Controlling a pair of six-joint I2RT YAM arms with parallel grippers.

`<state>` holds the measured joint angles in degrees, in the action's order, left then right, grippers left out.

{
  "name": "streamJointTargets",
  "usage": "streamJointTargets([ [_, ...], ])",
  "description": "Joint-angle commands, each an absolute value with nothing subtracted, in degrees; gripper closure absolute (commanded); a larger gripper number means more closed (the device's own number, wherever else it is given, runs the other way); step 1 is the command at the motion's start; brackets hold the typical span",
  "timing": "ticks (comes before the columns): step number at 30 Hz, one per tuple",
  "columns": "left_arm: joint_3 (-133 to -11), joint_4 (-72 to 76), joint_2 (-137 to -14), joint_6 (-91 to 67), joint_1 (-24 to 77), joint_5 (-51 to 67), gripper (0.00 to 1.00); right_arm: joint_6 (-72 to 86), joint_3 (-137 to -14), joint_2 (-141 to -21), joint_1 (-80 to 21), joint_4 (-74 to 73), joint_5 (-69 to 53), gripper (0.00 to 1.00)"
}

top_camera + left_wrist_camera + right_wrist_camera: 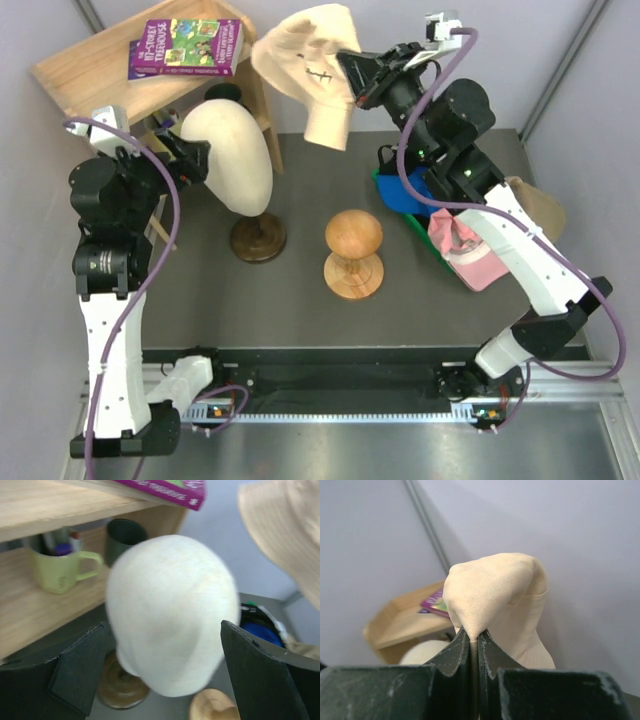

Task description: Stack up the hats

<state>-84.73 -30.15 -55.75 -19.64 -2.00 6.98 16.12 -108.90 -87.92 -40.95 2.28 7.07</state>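
A pale peach hat [310, 60] hangs in the air at the back centre, a fold of its fabric [495, 590] pinched in my right gripper [352, 85], whose jaws are shut [474, 640] on it. Its brim also shows at the top right of the left wrist view [285, 535]. At the right, a pink hat [465, 250], a royal blue hat [415, 190] and a khaki-tan hat [535, 205] lie bunched around a green bin [385, 190]. My left gripper [185, 150] stands open and empty [162, 630], just left of the bare cream head form [235, 155].
A mushroom-shaped wooden stand [353, 250] sits mid-table, right of the head form's round base [258, 238]. A wooden shelf [110, 65] at the back left carries a purple book [185, 47]. Beneath it are a green mug [62, 570] and a dark cup [124, 535].
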Motion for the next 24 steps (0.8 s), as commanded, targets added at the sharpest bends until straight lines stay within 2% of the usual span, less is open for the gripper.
streamJointTargets([
  [1, -85.5, -24.5, -54.1, -33.1, -1.9, 21.1, 0.05, 27.8, -112.1, -87.9, -43.3, 16.8, 0.2, 1.00],
  [7, -79.2, -12.9, -52.5, -51.1, -1.8, 29.1, 0.09, 31.8, -114.4, -89.6, -46.3, 19.4, -1.8, 1.00],
  [11, -77.9, -7.4, -52.9, -57.6, -1.8, 32.1, 0.08, 33.0, -114.0, -90.0, -47.3, 19.3, -1.9, 1.00],
  [15, -73.8, 8.7, -53.0, -69.0, -1.5, 33.2, 0.07, 33.0, -113.4, -89.6, -48.5, 19.4, -1.9, 1.00],
  [19, -77.2, 10.5, -56.1, -71.5, -0.2, 33.0, 0.07, 32.1, -113.1, -89.3, -48.8, 17.7, -0.8, 1.00],
  [24, -79.8, 10.4, -60.1, -72.4, 9.6, 31.6, 0.07, 31.4, -112.5, -89.3, -49.0, 17.7, -0.4, 1.00],
])
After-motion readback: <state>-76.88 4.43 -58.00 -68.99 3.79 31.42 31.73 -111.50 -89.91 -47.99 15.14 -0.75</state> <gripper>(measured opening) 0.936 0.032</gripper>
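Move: The cream cap, already pinched in my right hand, lies some 22 cm to the right of my open left hand, about 10 cm ahead and 12 cm above. From that left hand, the white head stands roughly 10 cm ahead, 5 cm right and 5 cm lower; the purple book is about 25 cm ahead and 4 cm left, near its level. From my right hand, the left hand is some 29 cm left, 6 cm back, 12 cm below; the white head is about 4 cm ahead, 24 cm left, 17 cm below. I swing my left hand about 12 cm right and 8 cm up, drifting slightly back, towards the cap's brim, turning it some 35 degrees clockwise and rolling its left side down by about 40, fingers kept wide open. My right hand keeps its pinch and brings the cap back, up and left to meet it, turning counter-clockwise about 20 degrees, then holds still. ##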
